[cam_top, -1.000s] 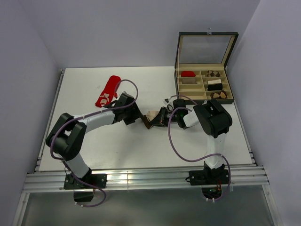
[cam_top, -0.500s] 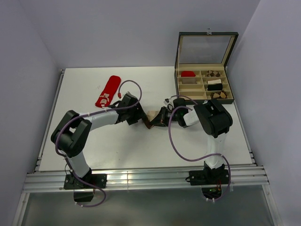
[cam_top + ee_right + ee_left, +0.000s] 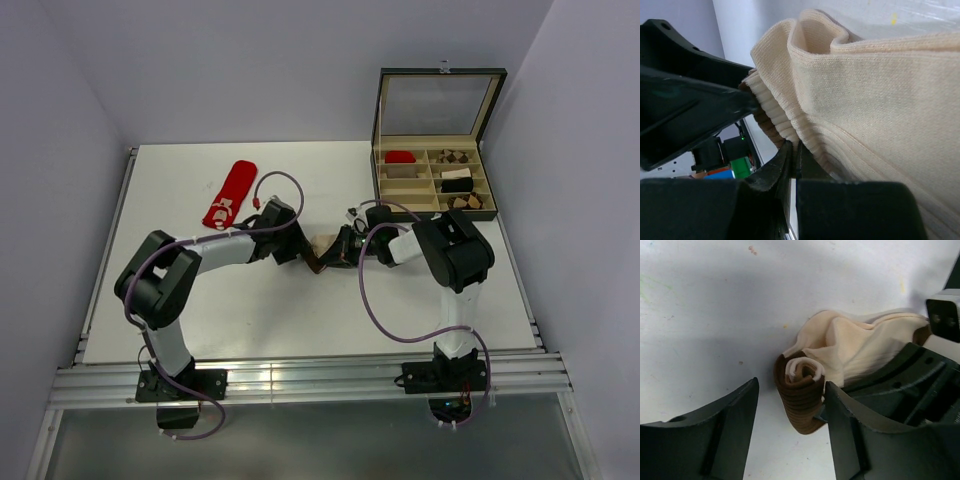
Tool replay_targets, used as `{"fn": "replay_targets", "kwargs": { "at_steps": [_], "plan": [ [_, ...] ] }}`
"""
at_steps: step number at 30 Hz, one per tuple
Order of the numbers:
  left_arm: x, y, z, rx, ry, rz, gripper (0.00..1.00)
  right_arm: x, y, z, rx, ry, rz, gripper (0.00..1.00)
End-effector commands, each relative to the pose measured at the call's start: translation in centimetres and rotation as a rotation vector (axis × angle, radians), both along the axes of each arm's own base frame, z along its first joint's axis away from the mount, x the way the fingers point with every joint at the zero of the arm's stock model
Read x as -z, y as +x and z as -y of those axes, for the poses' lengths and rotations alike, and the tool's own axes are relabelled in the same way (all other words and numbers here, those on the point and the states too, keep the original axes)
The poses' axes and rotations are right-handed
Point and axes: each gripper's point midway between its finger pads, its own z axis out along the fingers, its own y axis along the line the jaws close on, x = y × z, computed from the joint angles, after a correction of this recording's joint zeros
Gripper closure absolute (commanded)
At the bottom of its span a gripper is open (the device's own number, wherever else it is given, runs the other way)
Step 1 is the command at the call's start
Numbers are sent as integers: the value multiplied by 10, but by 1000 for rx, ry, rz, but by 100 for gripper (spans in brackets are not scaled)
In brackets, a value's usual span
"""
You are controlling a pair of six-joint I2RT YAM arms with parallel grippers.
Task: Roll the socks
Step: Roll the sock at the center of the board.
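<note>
The red sock (image 3: 230,193) lies flat at the table's back left, away from both arms. The cream sock (image 3: 324,243) is bunched mid-table between the two grippers. Its brown band (image 3: 800,400) is curled into a small upright roll. My left gripper (image 3: 790,412) is open and straddles that roll. One finger (image 3: 852,435) touches it and the other stands clear. My right gripper (image 3: 794,150) is shut, its tips buried in the ribbed band, with the cream sock (image 3: 880,90) draped over them. In the top view the two grippers (image 3: 300,252) (image 3: 340,250) almost meet.
An open compartment case (image 3: 434,205) with a raised lid stands at the back right. It holds rolled bundles, among them a red one (image 3: 400,157). The right gripper's body (image 3: 910,380) sits close against my left finger. Bare table lies in front of the arms.
The left arm has pushed a little to the right, bringing its gripper in around the rolled band. The right arm and the sock have barely moved.
</note>
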Motion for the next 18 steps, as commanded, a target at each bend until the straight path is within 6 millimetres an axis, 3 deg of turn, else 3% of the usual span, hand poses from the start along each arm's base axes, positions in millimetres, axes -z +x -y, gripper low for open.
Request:
{"fn": "replay_targets", "kwargs": {
  "at_steps": [1,8,12,15,18],
  "plan": [
    [2,3,3,6,26,-5,42,42,-13,13,32,-155,-63,100],
    [23,-11,-13,-11,98,-76,65,43,-11,14,36,-171,-57,100],
    [33,-19,-20,-2,145,-116,85,41,-11,15,30,-193,-29,97],
    [38,-20,-25,12,196,-139,99,32,-9,12,14,-204,32,88],
    [37,-22,-32,30,244,-153,100,11,-6,10,3,-228,157,73]
  ]
}}
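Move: Just under the left fingertips, about 2 cm lower, 2 cm to the right and 1 cm back, is the middle of the sock roll. The sock's cream part runs off from it, centred some 9 cm right of the left hand and 1 cm ahead; the red sock lies roughly 14 cm ahead and 17 cm left. From the right hand, already pinching the roll's lower end, the roll's middle is about 2 cm left and 1 cm ahead. Dipping about 1 cm onto the roll, the left hand then holds nearly still and shuts its parted fingers from over half open to almost closed, pinching the roll's upper-left end. The right hand keeps its pinch at the other end until the left is nearly shut, then starts opening to about a quarter, lifting less than 1 cm as its wrist tips some 5 degrees. ##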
